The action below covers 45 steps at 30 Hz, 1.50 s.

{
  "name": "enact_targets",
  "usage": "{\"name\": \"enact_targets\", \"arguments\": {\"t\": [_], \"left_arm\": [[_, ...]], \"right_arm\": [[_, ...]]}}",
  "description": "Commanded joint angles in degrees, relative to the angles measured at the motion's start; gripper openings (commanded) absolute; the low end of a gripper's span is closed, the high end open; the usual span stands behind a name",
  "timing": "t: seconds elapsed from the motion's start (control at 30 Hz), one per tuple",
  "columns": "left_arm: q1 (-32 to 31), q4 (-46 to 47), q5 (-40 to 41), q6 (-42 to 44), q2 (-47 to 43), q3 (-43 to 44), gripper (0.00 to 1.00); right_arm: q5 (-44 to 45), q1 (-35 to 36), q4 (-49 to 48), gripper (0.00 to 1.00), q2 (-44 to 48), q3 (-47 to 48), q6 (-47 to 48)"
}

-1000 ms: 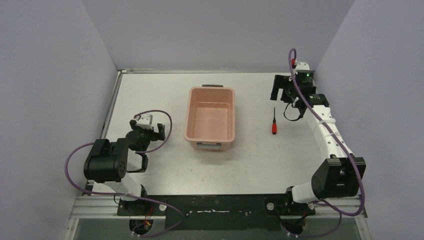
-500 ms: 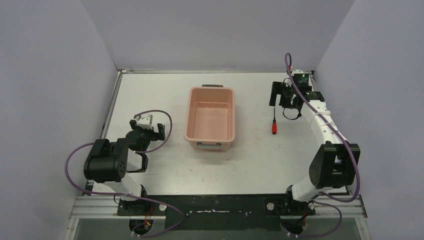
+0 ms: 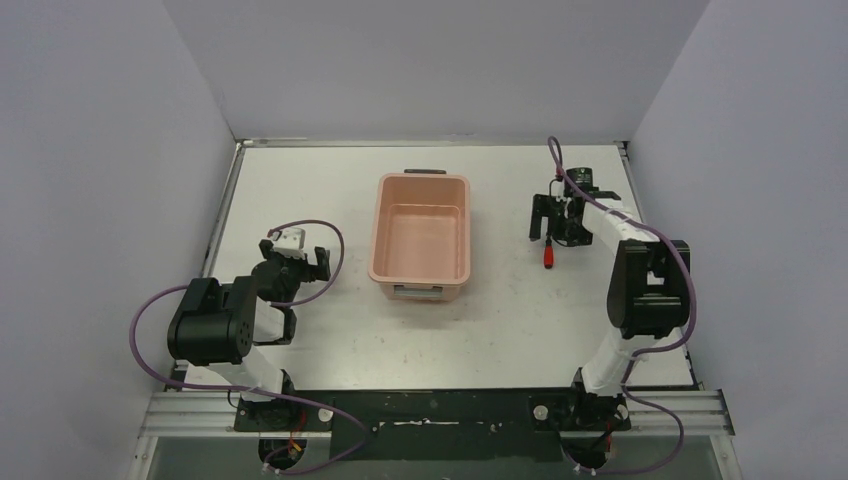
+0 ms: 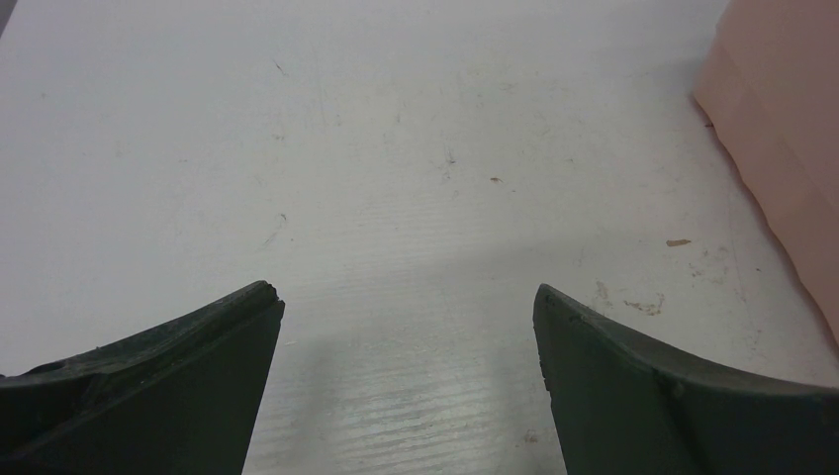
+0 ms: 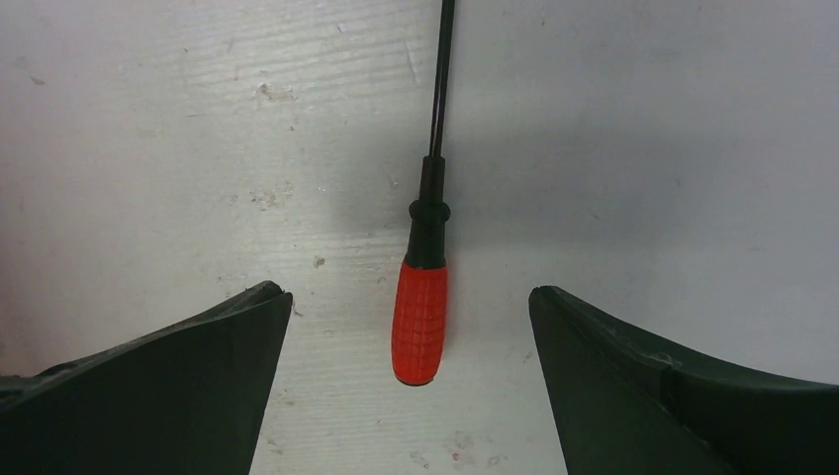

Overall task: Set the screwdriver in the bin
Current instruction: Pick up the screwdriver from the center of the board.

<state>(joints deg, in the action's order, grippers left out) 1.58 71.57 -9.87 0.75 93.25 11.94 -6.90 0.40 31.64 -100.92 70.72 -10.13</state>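
The screwdriver (image 3: 548, 254), red handle and thin black shaft, lies flat on the white table, right of the bin. In the right wrist view its handle (image 5: 419, 322) lies between my open fingers, shaft pointing away. My right gripper (image 3: 551, 222) is open, above the screwdriver's shaft, touching nothing; in the right wrist view it (image 5: 411, 297) straddles the handle. The salmon-pink bin (image 3: 383, 236) stands empty at the table's middle; its side shows in the left wrist view (image 4: 792, 129). My left gripper (image 3: 300, 262) is open and empty over bare table, left of the bin; the left wrist view also shows it (image 4: 408, 297).
Grey walls enclose the table on the left, back and right. The bin's dark handle (image 3: 424, 172) is at its far end and a grey one at its near end. The right arm's purple cable (image 3: 560, 160) loops above the wrist.
My right arm has swung in from the far right corner toward the screwdriver, and the gripper now hangs over it. The left arm, the bin and the screwdriver have not moved.
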Motion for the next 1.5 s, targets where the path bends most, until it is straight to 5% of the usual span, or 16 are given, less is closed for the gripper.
{"name": "enact_targets", "arguments": {"t": [0.0, 0.37, 0.63, 1.47], "left_arm": [[-0.1, 2.4, -0.4, 0.2, -0.5, 0.7, 0.97], [-0.1, 2.4, -0.3, 0.2, -0.4, 0.7, 0.97], [-0.1, 2.4, -0.3, 0.2, -0.5, 0.8, 0.97], [-0.1, 2.4, -0.3, 0.2, -0.5, 0.8, 0.97]], "right_arm": [[1.7, -0.3, -3.2, 0.95, -1.6, -0.8, -0.9], [2.6, -0.3, -3.6, 0.81, -6.7, -0.3, -1.4], [3.3, -0.3, -2.3, 0.24, -5.5, 0.6, -1.2], [6.0, -0.1, 5.6, 0.22, 16.2, 8.9, 1.3]]}}
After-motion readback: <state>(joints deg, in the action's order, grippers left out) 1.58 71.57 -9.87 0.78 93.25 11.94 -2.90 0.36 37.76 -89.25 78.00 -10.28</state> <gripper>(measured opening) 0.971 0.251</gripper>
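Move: The screwdriver lies under the open right hand, its middle about 5 cm below, 1 cm ahead and 1 cm to the right, with its red handle towards the base and its shank pointing forward. The bin's middle stands some 26 cm to the right hand's left and 2 cm ahead, roughly at hand height. From the idle left hand, the screwdriver is about 52 cm to the right, 4 cm ahead and 5 cm below. The right hand sinks almost straight down by about 4.5 cm, easing slightly right, until its open fingers straddle the screwdriver's red handle near the black collar, then stays there while the fingers close and pinch the handle from left and right. With that grip kept, it lifts the screwdriver straight up some 15 cm, edging forward only slightly while the wrist tips the fingers forward and up by nearly 20 degrees. ##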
